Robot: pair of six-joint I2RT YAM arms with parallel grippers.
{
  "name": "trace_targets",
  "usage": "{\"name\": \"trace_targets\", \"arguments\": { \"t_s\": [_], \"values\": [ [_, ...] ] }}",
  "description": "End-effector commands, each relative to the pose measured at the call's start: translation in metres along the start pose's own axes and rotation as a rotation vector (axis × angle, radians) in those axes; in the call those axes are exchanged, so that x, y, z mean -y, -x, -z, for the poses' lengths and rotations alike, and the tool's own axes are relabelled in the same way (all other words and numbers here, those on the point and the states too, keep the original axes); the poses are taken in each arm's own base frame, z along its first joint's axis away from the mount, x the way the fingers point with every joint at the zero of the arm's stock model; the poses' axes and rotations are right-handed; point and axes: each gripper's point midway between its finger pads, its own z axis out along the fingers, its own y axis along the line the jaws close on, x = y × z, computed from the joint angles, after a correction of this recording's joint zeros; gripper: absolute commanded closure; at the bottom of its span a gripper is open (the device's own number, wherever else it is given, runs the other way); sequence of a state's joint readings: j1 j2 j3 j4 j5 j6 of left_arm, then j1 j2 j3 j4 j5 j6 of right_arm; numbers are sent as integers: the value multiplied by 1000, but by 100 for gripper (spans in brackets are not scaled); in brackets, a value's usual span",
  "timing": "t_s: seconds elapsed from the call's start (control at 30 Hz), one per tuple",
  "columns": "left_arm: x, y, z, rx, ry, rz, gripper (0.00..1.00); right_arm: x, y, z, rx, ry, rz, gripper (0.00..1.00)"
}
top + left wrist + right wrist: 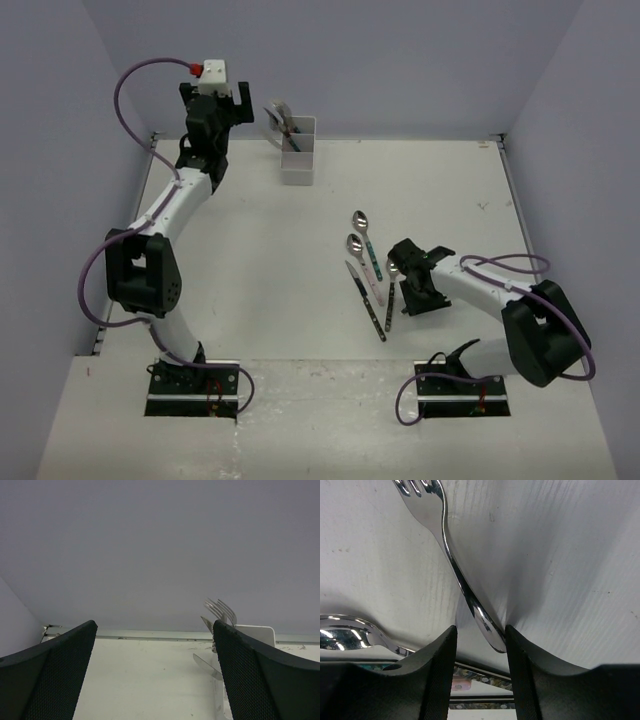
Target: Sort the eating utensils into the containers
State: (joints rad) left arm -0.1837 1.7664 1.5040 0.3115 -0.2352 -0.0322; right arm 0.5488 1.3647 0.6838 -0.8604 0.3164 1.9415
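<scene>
The white holder (298, 152) stands at the back with fork tines (222, 609) and a knife blade (206, 663) sticking out of it. My left gripper (242, 108) hangs open and empty in the air just left of the holder (256, 632). My right gripper (405, 284) is low over the table, open, its jaws on either side of the handle end of a silver fork (451, 555). The handle end touches the right finger (517, 645); a gap stays on the left. A teal spoon (364, 231), a pink spoon (361, 257) and a black-handled knife (367, 301) lie to the gripper's left.
A silver utensil (391, 296) lies right beside my right gripper. A spoon bowl (342, 635) and patterned handles (470, 677) sit close to the right fingers. The back wall and table rim (150, 635) run behind the holder.
</scene>
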Motion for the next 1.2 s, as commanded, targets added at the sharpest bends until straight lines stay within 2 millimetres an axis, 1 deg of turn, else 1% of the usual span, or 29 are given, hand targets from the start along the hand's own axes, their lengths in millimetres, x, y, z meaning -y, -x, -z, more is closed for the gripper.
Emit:
{"name": "trace_targets", "arguments": {
  "t_s": [0.0, 0.1, 0.13, 0.27, 0.3, 0.33, 0.37, 0.43, 0.53, 0.57, 0.6, 0.63, 0.67, 0.73, 0.77, 0.8, 0.83, 0.87, 0.9, 0.93, 0.97, 1.0, 1.03, 1.07, 1.1, 1.13, 1.17],
  "values": [
    [0, 20, -5, 44, -8, 2, 0, 7, 13, -6, 83, -49, -20, 55],
    [0, 16, -7, 33, -8, 3, 0, 3, 12, -6, 91, -50, 0, 68],
    [0, 15, -7, 30, -8, 2, 0, 1, 13, -5, 92, -46, 16, 74],
    [-1, 14, -7, 21, 1, 0, 0, -1, 14, -5, 94, -51, 46, 80],
    [-1, 14, -7, 21, 2, 0, 0, 0, 14, -5, 94, -51, 50, 83],
    [-2, 15, -6, 22, 3, 0, 0, 0, 14, -5, 92, -46, 62, 94],
    [-2, 15, -6, 24, 6, 2, 0, 0, 14, -5, 91, -43, 65, 99],
    [-2, 14, -6, 21, 6, 3, 0, 0, 16, -4, 101, -35, 87, 100],
    [-3, 12, -5, 13, 12, 6, 0, -12, 31, 6, 169, 8, 138, 100],
    [-4, 12, -4, 15, 15, 11, 0, -21, 43, 11, 236, 41, 154, 100],
    [-4, 12, -2, 15, 15, 14, 0, -31, 51, 22, 274, 65, 192, 100],
    [-4, 15, -1, 25, 15, 20, 0, -42, 67, 29, 365, 99, 221, 100],
    [-5, 18, 1, 31, 15, 21, 0, -59, 74, 45, 402, 140, 276, 100],
    [-7, 17, 4, 36, 24, 27, 0, -79, 89, 64, 493, 186, 328, 100],
    [-9, 23, 8, 48, 28, 30, 0, -101, 103, 85, 586, 225, 380, 100],
    [-11, 18, 10, 40, 34, 31, 0, -114, 109, 95, 633, 248, 410, 100],
    [-11, 20, 12, 52, 39, 40, 0, -128, 114, 105, 683, 270, 449, 100],
    [-12, 25, 15, 65, 39, 44, 0, -158, 118, 128, 744, 338, 505, 100],
    [-13, 21, 17, 67, 42, 47, 0, -176, 124, 141, 805, 361, 540, 100],
    [-13, 21, 19, 70, 43, 60, 0, -195, 124, 154, 829, 410, 577, 100],
    [-14, 24, 21, 81, 46, 66, 0, -234, 131, 184, 902, 526, 641, 100],
    [-16, 20, 22, 78, 56, 70, 0, -261, 111, 197, 846, 702, 725, 100],
    [-18, 19, 23, 78, 65, 80, 0, -282, 100, 216, 838, 864, 764, 100],
    [-20, 18, 26, 79, 76, 85, 0, -307, 102, 248, 900, 1055, 792, 100],
    [-24, 19, 27, 82, 94, 91, 0, -324, 71, 261, 837, 1241, 914, 100],
    [-24, 23, 30, 90, 94, 99, 0, -342, 72, 296, 921, 1342, 1017, 100],
    [-25, 22, 32, 88, 93, 100, 0, -354, 59, 304, 951, 1384, 1145, 100]
  ]
}}
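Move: The black-handled fork lies almost under the right fingertips, its middle about 3 cm to the right, 1 cm ahead and 1 cm below. Some 6 cm left and 2 cm ahead is the black-handled spoon; the knife lies about 12 cm left and 1 cm ahead. The holder stands about 39 cm ahead, 32 cm left and 4 cm above. From the left hand, the fork lies roughly 56 cm right, 36 cm back and 33 cm below. Staying low at first, the right hand closes its half-open fingers on the fork near the top of its handle, then speeds up and forward, roughly 24 cm forward and 22 cm up, towards the holder's end of the table. On the way the wrist swings the fingers up from pointing down and turns counter-clockwise, some 70 degrees in all, keeping the grip. The empty left hand eases about 3 cm back and down. ##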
